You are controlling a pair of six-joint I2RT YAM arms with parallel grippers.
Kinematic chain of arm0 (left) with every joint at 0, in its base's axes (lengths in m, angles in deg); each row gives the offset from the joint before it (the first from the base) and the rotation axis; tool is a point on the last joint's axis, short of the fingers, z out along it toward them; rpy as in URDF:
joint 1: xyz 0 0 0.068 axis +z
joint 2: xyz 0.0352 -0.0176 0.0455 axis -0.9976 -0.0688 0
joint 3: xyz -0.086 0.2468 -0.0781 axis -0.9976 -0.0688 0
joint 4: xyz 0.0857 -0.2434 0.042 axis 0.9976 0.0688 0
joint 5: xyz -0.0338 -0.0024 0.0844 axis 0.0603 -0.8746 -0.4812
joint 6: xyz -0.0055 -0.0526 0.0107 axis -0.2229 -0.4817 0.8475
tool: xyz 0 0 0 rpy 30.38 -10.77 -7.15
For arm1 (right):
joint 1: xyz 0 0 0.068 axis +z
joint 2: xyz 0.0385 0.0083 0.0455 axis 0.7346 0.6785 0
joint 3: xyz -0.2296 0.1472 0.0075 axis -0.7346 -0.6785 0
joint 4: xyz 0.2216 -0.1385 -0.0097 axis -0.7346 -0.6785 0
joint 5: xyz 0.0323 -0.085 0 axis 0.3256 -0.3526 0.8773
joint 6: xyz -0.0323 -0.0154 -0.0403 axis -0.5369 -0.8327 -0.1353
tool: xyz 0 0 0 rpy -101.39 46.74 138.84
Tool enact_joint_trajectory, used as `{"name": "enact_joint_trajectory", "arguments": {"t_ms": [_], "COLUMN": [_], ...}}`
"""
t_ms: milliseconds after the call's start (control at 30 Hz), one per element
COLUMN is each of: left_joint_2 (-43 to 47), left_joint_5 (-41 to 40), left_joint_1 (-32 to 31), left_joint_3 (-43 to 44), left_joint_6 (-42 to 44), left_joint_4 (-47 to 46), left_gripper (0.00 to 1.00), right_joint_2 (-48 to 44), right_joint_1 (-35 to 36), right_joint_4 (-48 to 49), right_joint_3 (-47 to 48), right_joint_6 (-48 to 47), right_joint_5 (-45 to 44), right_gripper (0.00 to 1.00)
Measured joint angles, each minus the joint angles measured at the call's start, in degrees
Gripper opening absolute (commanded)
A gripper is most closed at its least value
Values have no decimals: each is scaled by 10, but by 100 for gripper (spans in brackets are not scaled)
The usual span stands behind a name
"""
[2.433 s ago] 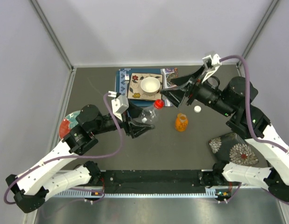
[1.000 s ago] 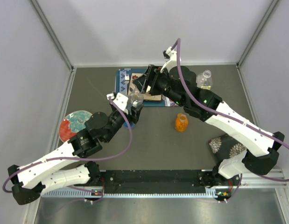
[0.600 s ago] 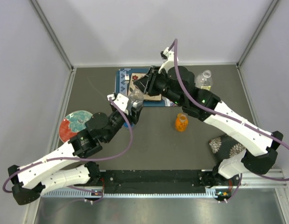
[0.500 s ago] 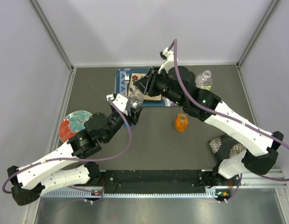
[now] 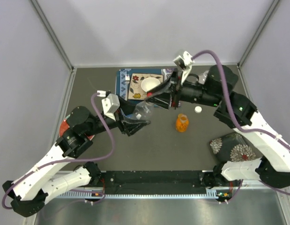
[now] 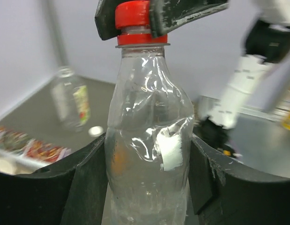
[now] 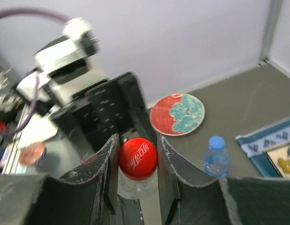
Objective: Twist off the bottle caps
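A clear plastic bottle (image 5: 144, 110) (image 6: 147, 154) is held off the table, with my left gripper (image 5: 137, 121) (image 6: 147, 180) shut on its body. Its red cap (image 5: 149, 95) (image 6: 134, 21) (image 7: 138, 158) sits between the fingers of my right gripper (image 5: 152, 97) (image 7: 138, 155), which is shut on it. A loose white cap (image 5: 197, 109) (image 6: 94, 131) lies on the table. A small bottle with a blue cap (image 7: 216, 142) stands near the plate. A small orange bottle (image 5: 182, 123) stands at the centre right.
A white bowl (image 5: 151, 85) rests on a patterned mat (image 5: 130, 86) at the back. A red and teal plate (image 7: 177, 114) lies to the left, mostly under my left arm. A floral pad (image 5: 234, 147) sits at the right. An uncapped labelled bottle (image 6: 72, 101) stands behind.
The left arm has carried the clear bottle from over the mat toward the table's middle. The right arm has swung back right, and its jaws have closed on the red cap.
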Motion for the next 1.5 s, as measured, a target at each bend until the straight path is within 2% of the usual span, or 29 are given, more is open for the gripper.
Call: {"name": "enact_joint_trajectory", "arguments": {"t_ms": [200,400,633,900,933,967,1033,1100,1367,1500], "left_joint_2": [-26,-70,-94,-101,-101,-101,-101,-100,-93,-90], "left_joint_5": [235,391,476,503,503,502,499,495,449,426], "left_joint_1": [31,39,37,37,37,37,37,38,45,49], "left_joint_3": [1,0,-12,-20,-20,-20,-20,-19,1,1], "left_joint_6": [-93,-221,-327,-335,-333,-328,-314,-293,-209,-189], "left_joint_4": [-69,-181,-281,-293,-292,-288,-271,-252,-162,-142], "left_gripper": [12,12,13,13,13,13,13,13,17,17], "right_joint_2": [-56,-71,-56,-55,-56,-57,-62,-68,-87,-88], "right_joint_1": [-6,-14,-17,-20,-21,-23,-27,-30,-32,-31], "right_joint_4": [12,62,103,111,112,112,111,106,72,62], "right_joint_3": [-37,-64,-70,-83,-84,-87,-95,-103,-105,-105], "right_joint_6": [-72,-84,-104,-125,-125,-125,-123,-119,-98,-88], "right_joint_5": [163,306,444,499,499,499,494,479,404,377], "right_gripper": [0,0,0,0,5,20,30,33,62,70]}}
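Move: The right fingers already pinch the red cap, at the right hand point itself. From the left hand, still gripping the clear bottle, the cap is about 2 cm ahead, 4 to the right and 8 above. On the table some 40 cm below the right hand, the blue-capped bottle stands about 3 cm ahead and 10 left of it. The orange bottle stands 2 ahead and 18 right; the white bowl lies 25 ahead, 2 right. Still pinching the red cap, the right hand twists it counter-clockwise by nearly 50 degrees while the left, keeping its grip on the bottle, turns about as far clockwise. Both swing back towards the bases, about 13 cm for the right and 11 for the left, the right also easing rightward. Then both come forward 2 to 3 cm and turn partway back as the right fingers open and let go of the cap. ##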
